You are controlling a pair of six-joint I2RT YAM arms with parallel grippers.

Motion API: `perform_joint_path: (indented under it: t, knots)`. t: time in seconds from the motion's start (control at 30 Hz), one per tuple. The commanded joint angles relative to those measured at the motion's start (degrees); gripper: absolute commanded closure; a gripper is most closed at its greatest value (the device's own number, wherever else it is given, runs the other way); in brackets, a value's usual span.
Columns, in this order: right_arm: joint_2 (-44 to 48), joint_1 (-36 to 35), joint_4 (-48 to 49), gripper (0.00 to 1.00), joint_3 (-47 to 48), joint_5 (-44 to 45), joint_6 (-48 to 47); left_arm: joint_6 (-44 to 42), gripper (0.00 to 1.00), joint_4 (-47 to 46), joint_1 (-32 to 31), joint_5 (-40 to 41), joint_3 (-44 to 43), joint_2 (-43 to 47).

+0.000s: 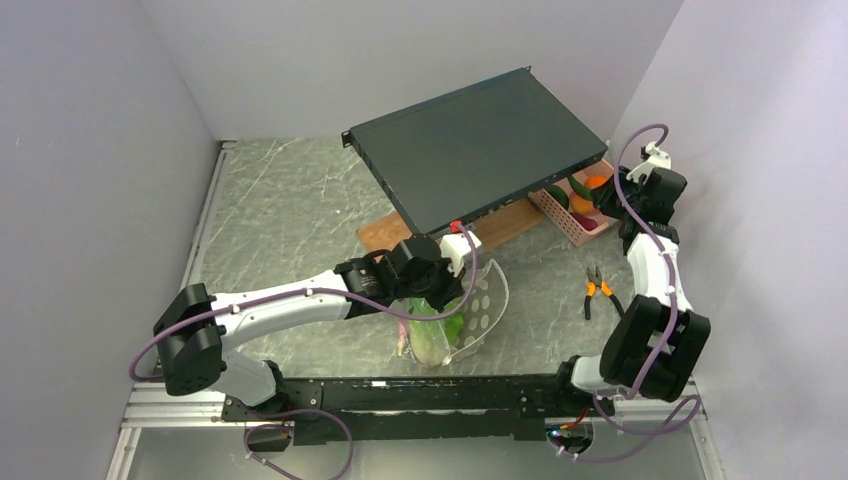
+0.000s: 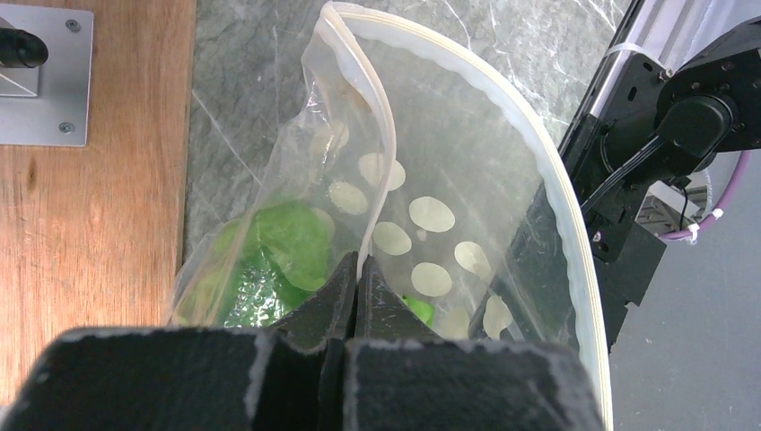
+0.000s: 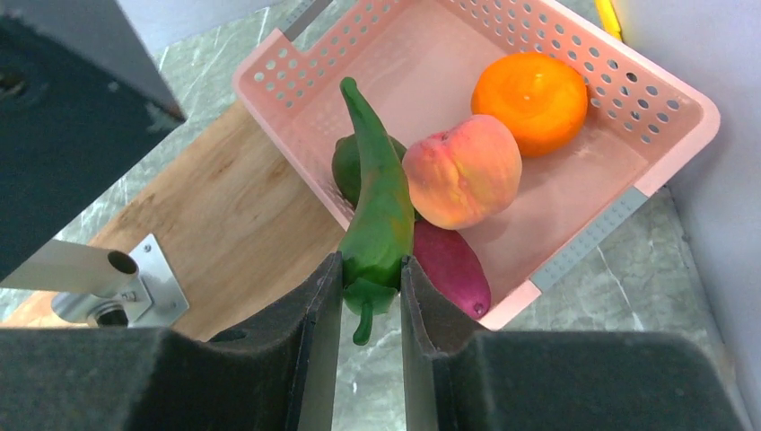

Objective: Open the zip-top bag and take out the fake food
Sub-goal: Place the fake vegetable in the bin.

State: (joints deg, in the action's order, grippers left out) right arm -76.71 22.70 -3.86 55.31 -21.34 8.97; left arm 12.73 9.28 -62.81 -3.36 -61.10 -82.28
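The clear zip-top bag (image 2: 449, 180) with pale dots stands open near the table's front (image 1: 478, 305). My left gripper (image 2: 357, 266) is shut on one lip of its mouth. Green leafy fake food (image 2: 287, 242) lies inside the bag. At the back right my right gripper (image 3: 371, 269) is shut on a long green pepper (image 3: 377, 197), whose tip reaches into the pink basket (image 3: 682, 126). In the basket lie an orange (image 3: 529, 90), a peach (image 3: 462, 171), a red-purple piece (image 3: 453, 265) and a dark green piece (image 3: 343, 166).
A dark flat case (image 1: 480, 145) rests tilted over a wooden board (image 1: 385, 230) at the back. Orange-handled pliers (image 1: 597, 290) lie on the marble table, right of the bag. A metal bracket (image 3: 135, 278) sits on the board beside the basket. Walls close in on both sides.
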Motion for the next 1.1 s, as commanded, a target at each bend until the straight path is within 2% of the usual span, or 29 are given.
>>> perform_joint_path:
  t: [0.0, 0.47, 0.57, 1.07]
  knots:
    - [-2.6, 0.3, 6.2, 1.0, 3.7, 0.0, 3.5, -0.9, 1.0, -1.8, 0.1, -1.0, -2.3, 0.0]
    - [-15.7, 0.0, 6.9, 1.0, 11.7, -0.5, 11.2, -0.8, 1.0, -0.6, 0.1, -0.5, -3.2, -0.2]
    - [-18.1, -0.1, 6.6, 0.96, 13.3, -1.3, 11.7, -0.9, 1.0, -0.3, 0.1, -0.5, -3.5, -0.5]
    - [-19.7, -0.2, 6.4, 0.4, 13.7, -2.6, 10.0, -1.0, 1.0, 0.3, -0.1, -0.9, -4.6, -1.4]
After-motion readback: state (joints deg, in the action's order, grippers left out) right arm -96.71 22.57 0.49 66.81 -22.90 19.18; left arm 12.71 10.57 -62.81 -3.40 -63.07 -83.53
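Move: The right hand already holds the green pepper by its stem end. The bin's middle lies about 14 cm ahead of that hand, 6 cm to its right and 11 cm below. In the bin, the peach is some 12 cm ahead and 6 cm right, the orange about 17 cm ahead and 10 cm right, and the avocado 12 cm straight ahead. From the left hand, the bin is roughly 33 cm ahead and 32 cm right. The right hand reaches about 7 cm forward and 4 cm down over the bin, then opens, releasing the pepper. ##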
